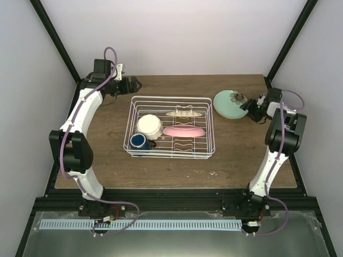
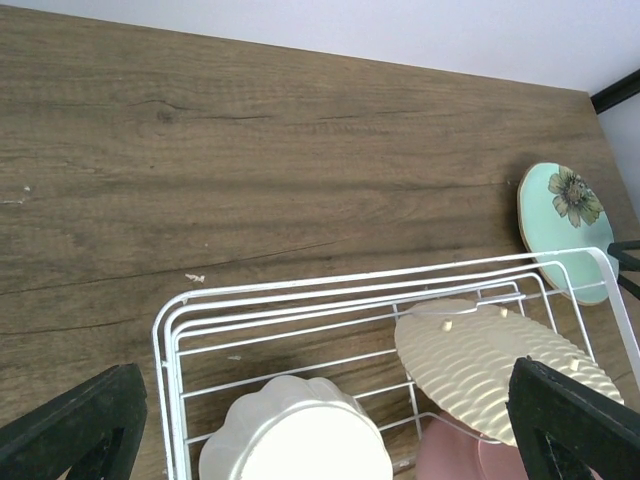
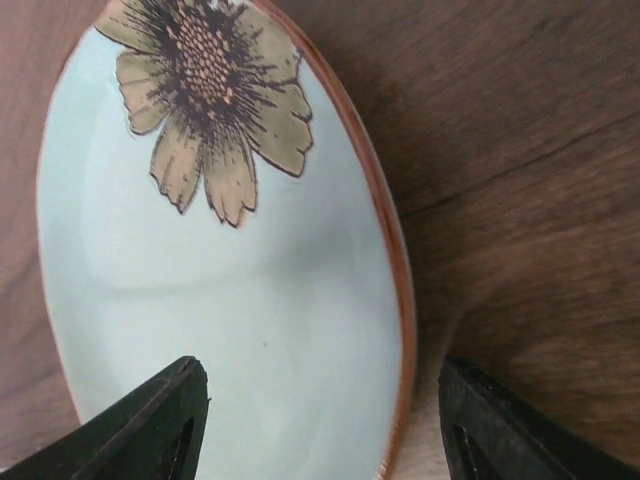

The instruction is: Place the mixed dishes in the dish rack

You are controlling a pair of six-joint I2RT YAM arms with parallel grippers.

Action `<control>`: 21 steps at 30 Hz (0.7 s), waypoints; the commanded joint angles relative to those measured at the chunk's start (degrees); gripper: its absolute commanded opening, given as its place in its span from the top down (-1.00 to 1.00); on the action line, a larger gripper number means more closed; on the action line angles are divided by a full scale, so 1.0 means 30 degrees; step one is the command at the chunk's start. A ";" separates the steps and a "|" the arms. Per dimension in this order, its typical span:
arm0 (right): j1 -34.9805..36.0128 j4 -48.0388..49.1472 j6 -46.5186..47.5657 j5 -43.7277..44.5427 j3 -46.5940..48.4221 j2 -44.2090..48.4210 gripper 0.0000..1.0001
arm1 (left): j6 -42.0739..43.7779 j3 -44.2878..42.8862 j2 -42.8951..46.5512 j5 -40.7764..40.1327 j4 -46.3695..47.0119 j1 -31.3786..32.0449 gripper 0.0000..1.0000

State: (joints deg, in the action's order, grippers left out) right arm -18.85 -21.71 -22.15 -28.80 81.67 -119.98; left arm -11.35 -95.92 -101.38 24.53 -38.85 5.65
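Observation:
The white wire dish rack (image 1: 170, 97) stands mid-table. In it are a cream-white bowl (image 1: 149, 126) upside down, a dark blue mug (image 1: 138, 141), a pink plate (image 1: 184, 130) and a cream ribbed plate (image 1: 185, 113) on edge. A pale green plate (image 1: 228, 104) with a flower print lies on the table right of the rack. My right gripper (image 1: 250, 106) is open at its right edge. In the right wrist view the brown rim of the green plate (image 3: 230, 300) runs between my fingertips (image 3: 150, 425), untouched. My left gripper (image 1: 134, 84) hangs wide open above the rack's back left corner (image 2: 175, 320), over the bowl (image 2: 300, 440).
The wooden table (image 1: 171, 171) carries a few small crumbs (image 2: 195, 277). Black frame posts (image 1: 53, 37) rise at the back corners, with white walls behind. The green plate (image 2: 565, 225) sits just outside the rack's far right corner.

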 commanded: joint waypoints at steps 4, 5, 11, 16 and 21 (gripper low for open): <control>-0.0103 0.0793 -0.0986 -0.1756 -0.0022 -0.1385 -0.10 | 0.0163 -0.1135 -0.0692 0.0005 -0.0178 -0.0104 -1.00; -0.0096 0.0895 -0.1041 -0.1943 -0.0023 -0.1510 -0.04 | 0.0106 -0.1221 -0.0813 0.0048 -0.0153 -0.0097 -1.00; -0.0023 0.1417 -0.1286 -0.2730 -0.0047 -0.2212 0.23 | -0.0106 -0.1513 -0.1156 0.0222 0.0079 -0.0104 -1.00; 0.0088 0.1748 -0.1353 -0.3032 -0.0056 -0.2707 0.42 | -0.0184 -0.1500 -0.1279 0.0311 0.0146 -0.0097 -1.00; 0.0132 0.2071 -0.1361 -0.3233 -0.0088 -0.3013 0.68 | -0.0310 -0.1423 -0.1360 0.0403 0.0234 -0.0111 -1.00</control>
State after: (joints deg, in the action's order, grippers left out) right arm -19.18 -13.06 -26.26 -39.35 81.78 -125.43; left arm -11.84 -99.00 -104.90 24.77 -39.05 5.65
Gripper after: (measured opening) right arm 0.201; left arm 0.995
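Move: The green plate's middle lies about 9 cm left of the right hand, some 3 cm farther out and about level in height, its right rim already between the open fingers. From that same hand the rack's middle is roughly 45 cm left and 14 cm back; the cream plate standing in the rack is some 37 cm left and 5 cm back. From the left hand the green plate lies about 57 cm right, 4 cm ahead and 23 cm below. The right hand eases some 3 cm forward-left, sinking slightly, tilts about 10 degrees and closes on the green plate's rim. ##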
